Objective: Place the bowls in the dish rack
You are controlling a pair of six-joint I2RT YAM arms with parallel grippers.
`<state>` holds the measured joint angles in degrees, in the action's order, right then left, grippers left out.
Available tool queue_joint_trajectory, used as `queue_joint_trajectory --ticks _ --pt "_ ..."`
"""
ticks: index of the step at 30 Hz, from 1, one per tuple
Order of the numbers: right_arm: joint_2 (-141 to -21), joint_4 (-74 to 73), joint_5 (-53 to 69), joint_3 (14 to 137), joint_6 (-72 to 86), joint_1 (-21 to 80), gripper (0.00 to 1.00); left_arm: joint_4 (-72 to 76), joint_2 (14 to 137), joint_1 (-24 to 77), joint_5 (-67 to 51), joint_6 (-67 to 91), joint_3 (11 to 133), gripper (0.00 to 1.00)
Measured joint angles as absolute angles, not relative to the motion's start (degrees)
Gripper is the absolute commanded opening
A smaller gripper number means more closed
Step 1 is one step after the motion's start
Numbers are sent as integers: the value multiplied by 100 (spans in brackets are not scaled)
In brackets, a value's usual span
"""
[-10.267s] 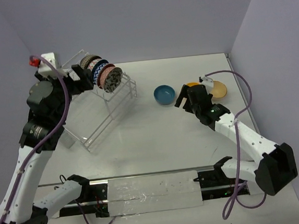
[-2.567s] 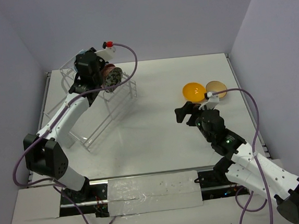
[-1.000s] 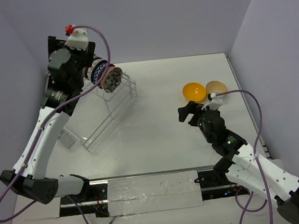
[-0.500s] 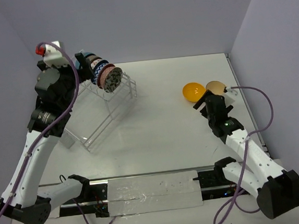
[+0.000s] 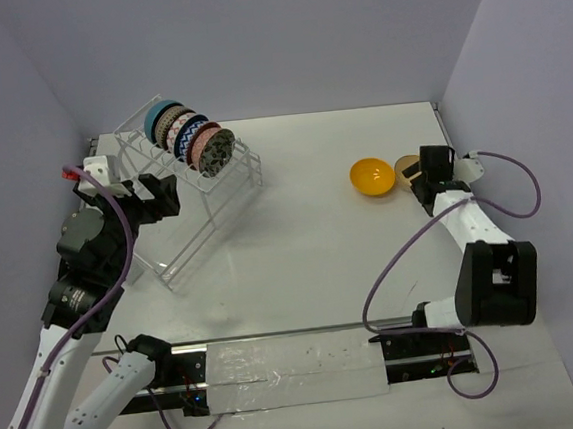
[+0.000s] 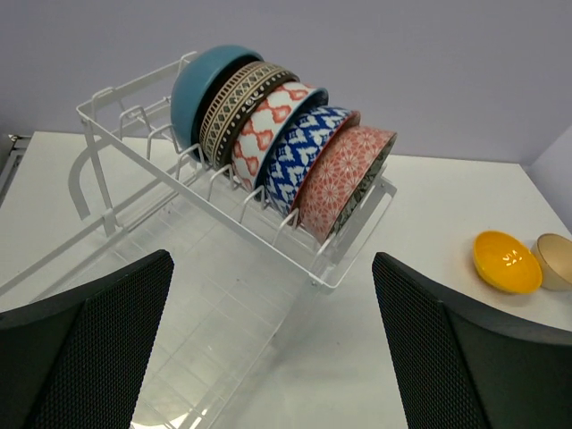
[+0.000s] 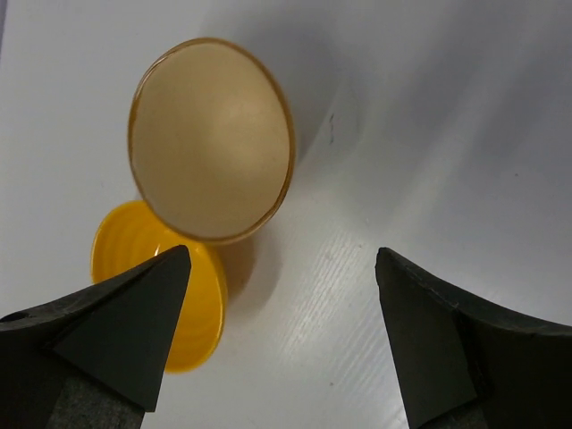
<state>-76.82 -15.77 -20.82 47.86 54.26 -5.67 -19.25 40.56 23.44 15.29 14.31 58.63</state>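
Note:
The dish rack (image 5: pixel 231 179) of white wire stands at the back left. Several bowls stand on edge in its top tier, from a teal one (image 6: pixel 201 89) to a salmon patterned one (image 6: pixel 344 179). My left gripper (image 5: pixel 160 198) hangs open and empty just left of the rack, apart from it; its black pads (image 6: pixel 85 344) frame the rack's lower tier. An orange-yellow bowl (image 5: pixel 373 176) and a tan bowl (image 7: pixel 212 138) sit side by side at the far right. My right gripper (image 7: pixel 281 331) is open over bare table just beside the tan bowl, holding nothing.
The rack's clear lower tray (image 5: pixel 184 249) reaches toward the table's middle. The right wall (image 5: pixel 518 104) rises close behind the right arm, whose purple cable (image 5: pixel 509 180) loops beside it. The arms' base rail (image 5: pixel 299 359) runs along the near edge.
My left gripper has drawn back from the rack's top, down and to the near left. My right arm has swung to the far right, up to the tan bowl, its jaws narrowing slightly.

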Motion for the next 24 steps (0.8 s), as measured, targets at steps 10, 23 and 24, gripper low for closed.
queue_joint_trajectory --ticks 10,23,24 --pt "-8932 -1332 -1970 5144 5861 -985 80 -1957 3986 2344 1216 1431 5631 99" --pt "-9555 -921 -1745 5360 5913 -1166 51 -1959 4261 2344 819 1542 5631 99" --pt "-9572 -906 -1739 5360 5913 -1166 48 -1959 4268 2344 790 1568 5631 99"
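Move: The beige bowl sits about 7 cm ahead of the right gripper, some 1 cm to its left and 8 cm below it. The yellow bowl stands beside it, roughly 12 cm left and 6 cm ahead of the right gripper, 9 cm below. From the left gripper, high up near the rack, the beige bowl is about 65 cm to the right, 16 cm ahead and 34 cm down. Lower the right gripper about 6 cm while easing it 4 cm forward and nearly as far right, onto the near right-hand rim of the beige bowl, one finger over the inside and the other outside the wall. Close the fingers from wide to about half open on the way. Let the left gripper, empty and open, sink and drift right a few centimetres, turning slightly clockwise. ##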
